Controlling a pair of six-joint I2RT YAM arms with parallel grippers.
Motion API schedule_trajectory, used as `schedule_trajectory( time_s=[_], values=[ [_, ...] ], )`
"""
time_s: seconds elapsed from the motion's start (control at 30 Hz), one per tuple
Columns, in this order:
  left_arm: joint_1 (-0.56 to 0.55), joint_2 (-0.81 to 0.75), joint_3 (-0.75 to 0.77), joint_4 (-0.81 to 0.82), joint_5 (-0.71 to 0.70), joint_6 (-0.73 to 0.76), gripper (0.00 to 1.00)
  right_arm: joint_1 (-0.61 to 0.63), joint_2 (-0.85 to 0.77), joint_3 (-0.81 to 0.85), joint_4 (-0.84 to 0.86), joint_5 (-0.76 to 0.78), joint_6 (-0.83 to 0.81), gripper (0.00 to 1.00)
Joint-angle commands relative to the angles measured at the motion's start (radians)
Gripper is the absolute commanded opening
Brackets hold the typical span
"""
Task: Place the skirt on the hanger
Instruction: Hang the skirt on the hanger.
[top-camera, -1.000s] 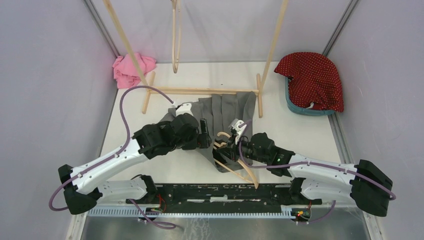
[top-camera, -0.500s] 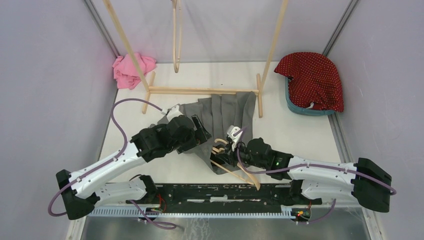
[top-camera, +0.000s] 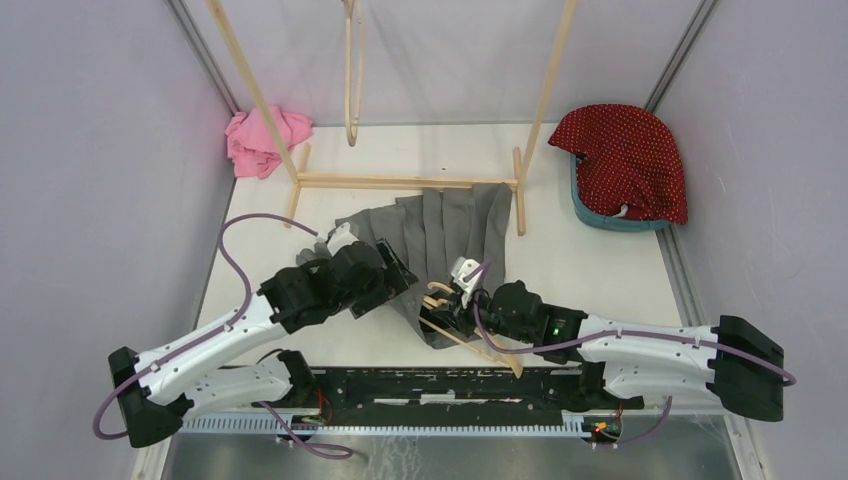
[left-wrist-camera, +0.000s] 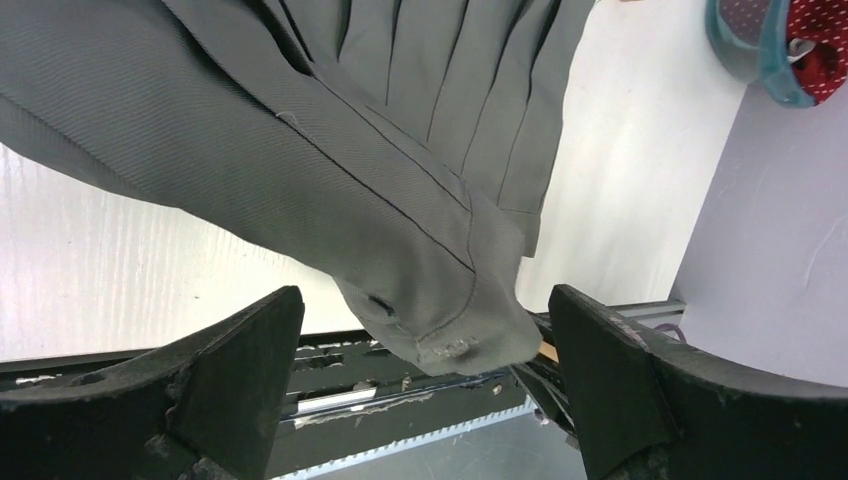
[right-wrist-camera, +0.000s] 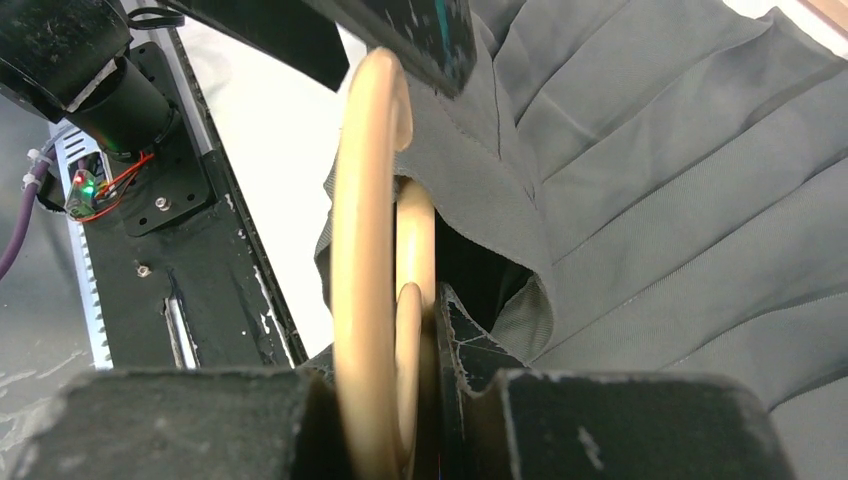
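Observation:
The grey pleated skirt (top-camera: 445, 225) lies on the table in front of the rack. Its waistband end (top-camera: 430, 325) reaches toward the near edge. My right gripper (top-camera: 447, 303) is shut on the wooden hanger (top-camera: 482, 351) at that end of the skirt. In the right wrist view the hanger (right-wrist-camera: 365, 250) stands clamped between the jaws of my right gripper (right-wrist-camera: 420, 400), with the skirt (right-wrist-camera: 650, 200) just behind it. My left gripper (top-camera: 397, 275) hovers over the skirt's left side, open. In the left wrist view a waistband corner (left-wrist-camera: 470, 330) sits between the wide fingers (left-wrist-camera: 240, 370) of the left gripper (left-wrist-camera: 425, 370), ungripped.
A wooden rack (top-camera: 400, 182) stands behind the skirt with a second hanger (top-camera: 352, 70) hung on it. A pink cloth (top-camera: 265, 140) lies back left. A red dotted garment (top-camera: 625, 155) fills a teal basket (top-camera: 590, 212) back right. A black rail (top-camera: 450, 385) runs along the near edge.
My left arm has drawn back to the left, away from the hanger, still open. The right gripper has shifted slightly left with the hanger.

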Motion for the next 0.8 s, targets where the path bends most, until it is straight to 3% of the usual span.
schedule_trajectory(
  time_s=[0.0,0.33,0.47,0.63,0.77],
  values=[
    [0.005,0.034,-0.019,0.077,0.010,-0.058,0.99,0.019,-0.020,0.076,0.070,0.024,-0.029,0.01],
    [0.013,0.115,0.003,0.133,0.028,-0.009,0.97,0.060,0.015,0.124,0.053,0.031,-0.071,0.01],
    [0.022,0.102,-0.011,0.177,0.049,0.012,0.74,0.077,0.015,0.129,0.039,0.053,-0.094,0.01],
    [0.033,0.099,-0.012,0.194,0.067,0.035,0.53,0.088,0.014,0.138,0.026,0.064,-0.109,0.01],
    [0.039,0.116,-0.011,0.240,0.108,0.062,0.26,0.095,0.020,0.158,0.005,0.056,-0.115,0.01]
  ],
)
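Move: The skirt's waistband edge lies just off the open left fingers, about 2 cm right, 1 cm ahead and 3 cm below. The hanger hook stands level ahead, roughly 8 cm to the left hand's right and at its height. From the right hand, which still holds the hanger, the waistband edge is some 5 cm left, 4 cm ahead and at about its height. The left hand dips about 2.5 cm rightward, pinches the waistband, then rises forward-right as the right raises the hanger. ##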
